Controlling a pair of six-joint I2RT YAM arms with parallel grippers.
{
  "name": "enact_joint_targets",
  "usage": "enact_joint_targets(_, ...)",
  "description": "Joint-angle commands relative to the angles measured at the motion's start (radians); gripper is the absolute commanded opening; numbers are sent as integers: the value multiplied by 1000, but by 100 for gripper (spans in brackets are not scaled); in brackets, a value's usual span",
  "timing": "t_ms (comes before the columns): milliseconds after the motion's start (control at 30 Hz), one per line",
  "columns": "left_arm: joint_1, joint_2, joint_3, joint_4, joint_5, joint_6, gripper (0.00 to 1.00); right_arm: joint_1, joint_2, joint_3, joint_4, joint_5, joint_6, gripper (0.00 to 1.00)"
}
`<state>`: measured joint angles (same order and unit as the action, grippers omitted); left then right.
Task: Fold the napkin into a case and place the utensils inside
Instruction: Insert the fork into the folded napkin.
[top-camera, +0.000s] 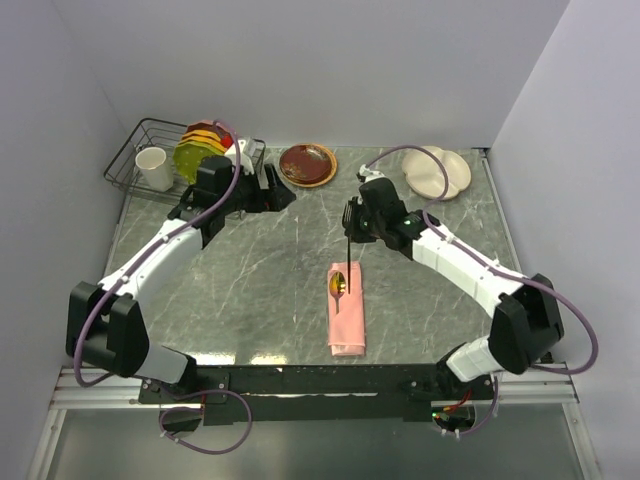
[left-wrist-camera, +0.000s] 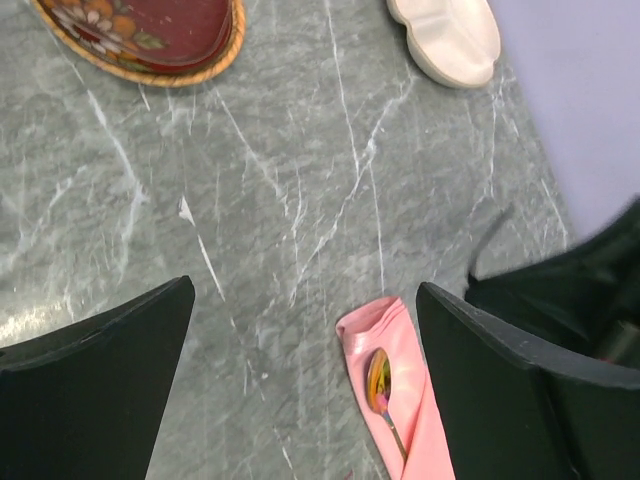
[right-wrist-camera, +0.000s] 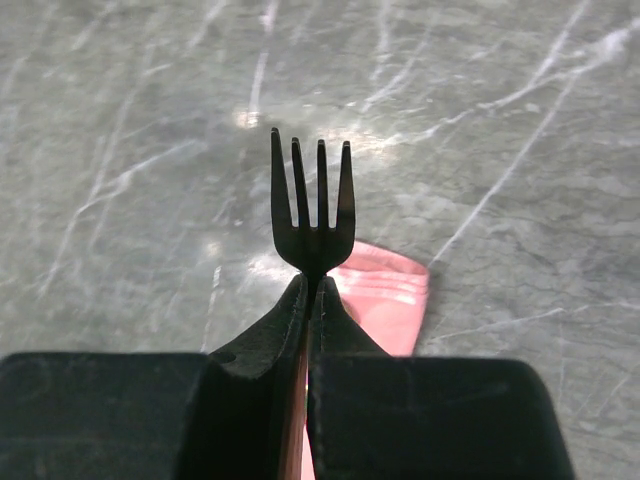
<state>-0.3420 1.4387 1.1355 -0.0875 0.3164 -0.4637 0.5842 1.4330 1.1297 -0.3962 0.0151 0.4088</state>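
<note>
The napkin lies folded as a narrow salmon-pink case (top-camera: 348, 318) on the grey marble table, near the front middle. A spoon (top-camera: 339, 283) rests in its open top end, gold head showing. In the left wrist view the case (left-wrist-camera: 372, 322) and the spoon (left-wrist-camera: 379, 380) sit near the right finger. My left gripper (top-camera: 275, 190) hangs open and empty over the table's back left (left-wrist-camera: 305, 385). My right gripper (top-camera: 352, 222) is shut on the fork (top-camera: 347, 258), whose thin handle hangs down toward the case's top. In the right wrist view the fork (right-wrist-camera: 313, 200) stands tines up between the shut fingers (right-wrist-camera: 311, 292), the case (right-wrist-camera: 388, 295) behind it.
A wire dish rack (top-camera: 128, 160) at the back left holds a white cup (top-camera: 155, 168) and coloured plates (top-camera: 200, 150). A red-brown plate (top-camera: 307, 164) sits at the back middle, a white lobed dish (top-camera: 437, 172) at the back right. Walls close in the back and sides.
</note>
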Motion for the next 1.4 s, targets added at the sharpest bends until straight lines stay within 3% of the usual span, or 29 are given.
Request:
enact_joint_targets(0,-3,-66,-48,48,-36,22,99,0,69,57,14,95,27,0)
enact_joint_targets(400,15,-107,-108,46,-40,51,99,-6,222,160,-67,60,19,0)
enact_joint_targets(1367,78,-106,-167,65,26,46,99,-17,261,121,-96,-3,15,0)
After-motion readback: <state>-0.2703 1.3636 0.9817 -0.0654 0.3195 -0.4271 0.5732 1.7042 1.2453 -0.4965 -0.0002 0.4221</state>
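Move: The right hand holds the fork near its tines, handle hanging back and down. The folded napkin's middle lies about 12 cm back from this hand, straight in line and some 16 cm below. The spoon lies on it, roughly 9 cm back and 2 cm left of the hand; the brown plate stands about 23 cm ahead, 10 cm left. From the left hand the napkin is about 19 cm back, 17 cm right and 22 cm lower. Right hand lowers the gripped fork about 7 cm towards the napkin, tipping downward; open left hand drifts left and down. ##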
